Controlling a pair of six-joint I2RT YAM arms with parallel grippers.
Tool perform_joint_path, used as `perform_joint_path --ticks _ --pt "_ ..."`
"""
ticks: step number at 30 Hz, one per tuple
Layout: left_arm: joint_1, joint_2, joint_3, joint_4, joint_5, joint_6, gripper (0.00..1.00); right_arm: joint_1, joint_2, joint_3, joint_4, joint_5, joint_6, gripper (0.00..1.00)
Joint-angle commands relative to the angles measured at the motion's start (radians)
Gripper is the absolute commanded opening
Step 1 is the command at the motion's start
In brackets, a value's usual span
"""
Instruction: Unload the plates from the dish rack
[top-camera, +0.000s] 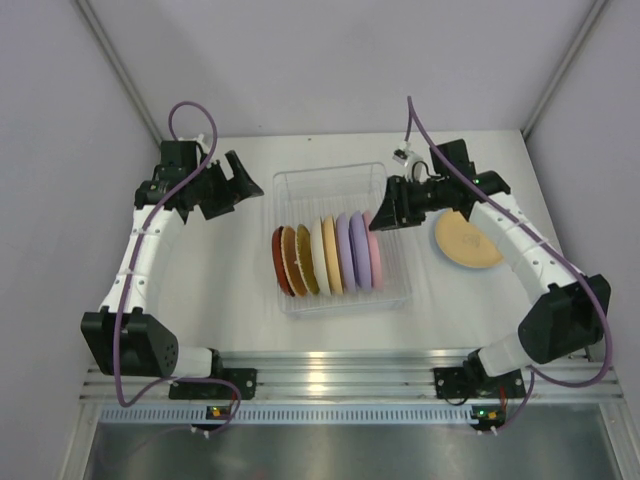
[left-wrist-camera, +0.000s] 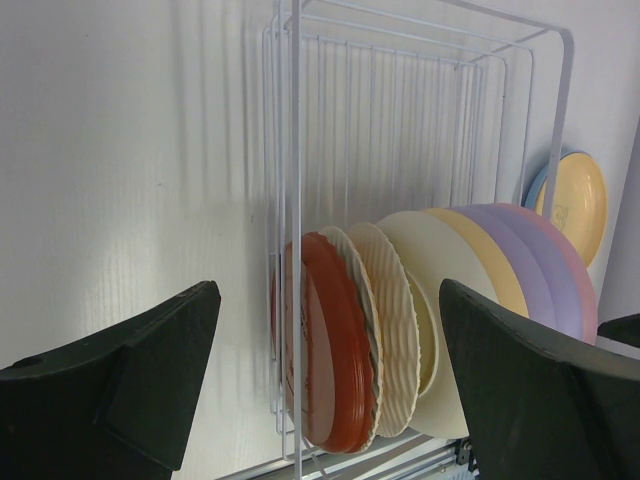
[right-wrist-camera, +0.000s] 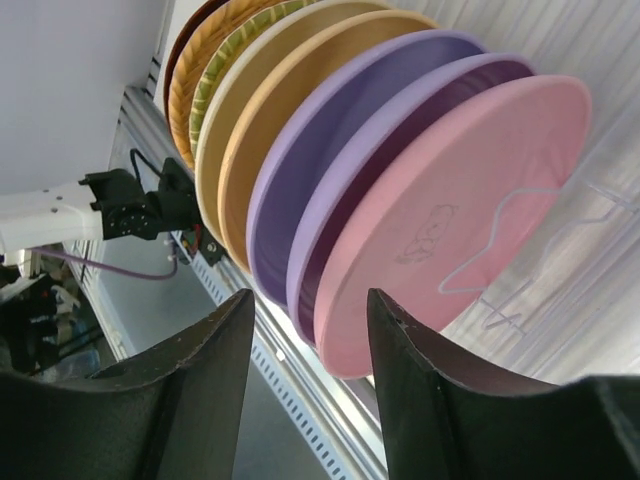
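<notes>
Several plates stand on edge in a row in the clear dish rack (top-camera: 330, 176), from red (top-camera: 279, 262) on the left through cream (top-camera: 320, 256) and lavender (top-camera: 348, 250) to pink (top-camera: 373, 250) on the right. A mustard plate (top-camera: 467, 240) lies flat on the table right of the rack. My right gripper (top-camera: 385, 212) is open at the pink plate's far edge. In the right wrist view the pink plate's (right-wrist-camera: 450, 200) rim lies just ahead of the open gripper (right-wrist-camera: 310, 400). My left gripper (top-camera: 240, 185) is open and empty, off the rack's far left corner, facing the red plate (left-wrist-camera: 335, 350).
In the left wrist view the mustard plate (left-wrist-camera: 578, 205) shows a blue rim (left-wrist-camera: 538, 190) behind it, beyond the rack (left-wrist-camera: 296, 200). Grey walls close in the table on three sides. A metal rail (top-camera: 330, 375) runs along the near edge.
</notes>
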Motion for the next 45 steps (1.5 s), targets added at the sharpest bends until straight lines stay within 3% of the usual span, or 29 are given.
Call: perform_joint_path --ticks 1,16,21,35,37,41,45 --pt "-0.004 -0.013 0.022 0.011 0.007 0.013 0.96 0.028 0.006 0.013 0.063 -0.052 0.002 0.49" --pt "-0.004 -0.020 0.014 0.010 -0.009 0.023 0.96 0.043 0.060 0.019 0.035 0.021 -0.027 0.40" --pt "-0.004 -0.025 0.007 0.010 -0.012 0.025 0.96 0.043 0.069 0.002 0.047 0.009 -0.025 0.31" --pt "-0.004 -0.028 0.001 0.010 -0.016 0.028 0.96 0.083 0.094 -0.029 0.057 0.000 -0.024 0.31" --pt "-0.004 -0.028 0.001 0.010 -0.018 0.028 0.96 0.084 0.092 -0.026 0.058 -0.002 -0.024 0.27" --pt "-0.004 -0.028 0.002 0.010 -0.016 0.028 0.96 0.072 0.094 0.003 0.047 -0.029 -0.033 0.00" --pt "-0.004 -0.030 0.004 0.007 -0.016 0.029 0.96 0.026 0.083 0.021 0.098 -0.133 -0.013 0.00"
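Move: The pink plate stands upright in the dish rack, its middle about 2 cm ahead of the right hand, 2 cm left and 11 cm below. Left of the pink plate are two purple plates, about 3 and 6 cm farther. The yellow plate lies on the table some 21 cm right, 7 cm ahead and 18 cm down. From the left hand, the pink plate is about 28 cm right, 10 cm back and 12 cm lower. Right hand sinks some 3 cm, easing 2 cm left, and its half-open fingers shut on the pink plate's rim. ##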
